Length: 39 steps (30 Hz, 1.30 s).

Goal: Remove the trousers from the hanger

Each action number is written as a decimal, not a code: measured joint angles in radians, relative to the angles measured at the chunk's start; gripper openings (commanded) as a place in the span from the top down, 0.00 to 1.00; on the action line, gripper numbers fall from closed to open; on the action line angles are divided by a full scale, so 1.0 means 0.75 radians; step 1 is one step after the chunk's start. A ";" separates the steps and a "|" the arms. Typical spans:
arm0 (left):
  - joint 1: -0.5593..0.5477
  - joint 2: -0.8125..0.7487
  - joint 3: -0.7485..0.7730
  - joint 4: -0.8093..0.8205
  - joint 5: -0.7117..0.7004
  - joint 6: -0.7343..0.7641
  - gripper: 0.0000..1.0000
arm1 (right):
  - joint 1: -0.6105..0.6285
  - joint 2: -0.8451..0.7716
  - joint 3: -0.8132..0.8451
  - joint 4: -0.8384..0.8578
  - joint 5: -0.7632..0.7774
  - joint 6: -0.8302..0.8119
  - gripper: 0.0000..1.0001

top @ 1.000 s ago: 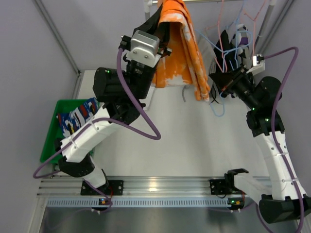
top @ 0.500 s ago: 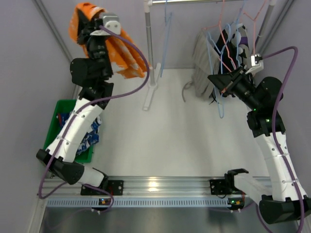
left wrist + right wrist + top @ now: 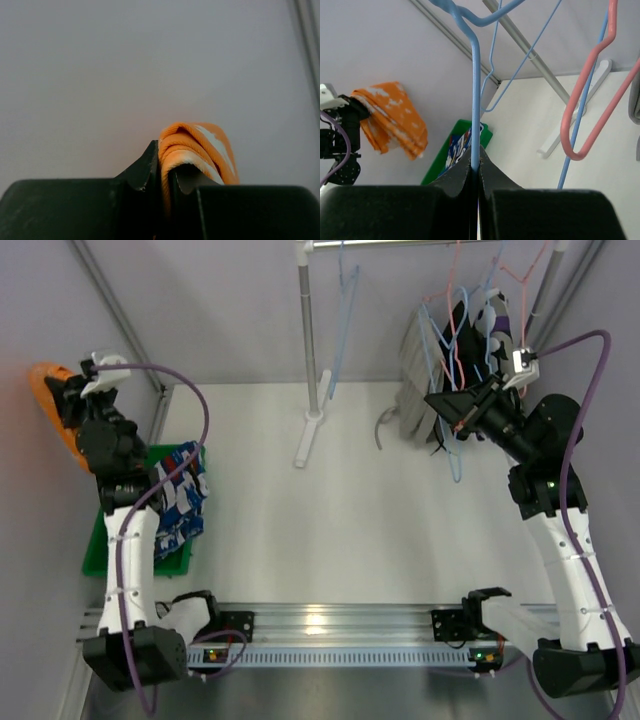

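My left gripper [image 3: 165, 161] is shut on a fold of the orange trousers [image 3: 200, 145], which bunch up over its fingertips. From the top camera that gripper [image 3: 64, 396] is raised at the far left, against the wall, with the orange trousers [image 3: 50, 410] beyond the green bin [image 3: 100, 545]. Blue patterned trousers [image 3: 182, 496] lie in the bin. Grey trousers [image 3: 412, 380] hang at the right of the rack. My right gripper [image 3: 476, 167] is shut on the thin bar of a blue hanger [image 3: 475, 95], seen from above at the rack's right [image 3: 458, 412].
The rack's upright pole [image 3: 311, 330] and its foot [image 3: 307, 445] stand at the table's back middle. An empty blue hanger [image 3: 338, 335] hangs beside the pole. Pink hangers [image 3: 582, 110] and more blue ones crowd around my right gripper. Purple cables loop off both arms.
My left arm has swung from the rack far to the left, carrying the orange trousers off the hanger to the wall beyond the bin. The right arm has held still.
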 measured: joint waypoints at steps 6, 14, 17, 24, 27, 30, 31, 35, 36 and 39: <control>0.338 -0.247 -0.308 -0.004 0.071 -0.087 1.00 | 0.000 0.000 0.000 -0.001 -0.030 -0.002 1.00; 0.562 -0.521 -0.520 -0.123 0.134 -0.194 1.00 | 0.000 -0.017 0.027 -0.031 -0.073 -0.034 1.00; 0.565 -0.561 -0.520 -0.121 0.123 -0.176 1.00 | 0.000 -0.033 0.027 -0.032 -0.082 -0.038 1.00; 0.565 -0.574 -0.541 -0.120 0.103 -0.046 1.00 | 0.000 -0.041 0.027 -0.048 -0.093 -0.046 1.00; 0.565 -0.591 -0.606 -0.102 0.094 0.013 1.00 | 0.000 -0.041 0.027 -0.067 -0.097 -0.055 1.00; 0.566 -0.598 -0.673 -0.102 0.084 0.066 1.00 | 0.000 -0.040 0.027 -0.091 -0.100 -0.065 1.00; 0.566 -0.597 -0.694 -0.103 0.083 0.081 1.00 | 0.000 -0.038 0.027 -0.099 -0.101 -0.069 1.00; 0.566 -0.597 -0.750 -0.139 0.091 0.109 1.00 | 0.000 -0.014 0.027 -0.111 -0.106 -0.073 1.00; 0.566 -0.596 -0.760 -0.151 0.101 0.108 1.00 | 0.000 -0.005 0.027 -0.111 -0.106 -0.073 1.00; 0.567 -0.556 -0.783 -0.165 0.150 0.083 1.00 | 0.001 0.025 0.024 -0.113 -0.106 -0.081 1.00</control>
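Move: My left hand holds the orange trousers high over the green bin: the bin's middle lies nearly straight below, about 50 cm down, some 3 cm back and a centimetre to the right. The blue trousers already in the bin lie about 9 cm to this hand's right, 1 cm back and 47 cm down. From my right hand the bin is some 62 cm to the left, 2 cm back and 42 cm below. I bring the orange trousers down towards the bin with my left hand, first swinging back about 15 cm and somewhat left as it sinks. After a brief check in the descent it goes almost straight down, some 17 cm lower in all, easing forward at the end while the wrist swings counter-clockwise and tips down, each about 20 degrees. The fingers keep their pinch; my right hand keeps the blue hanger. ##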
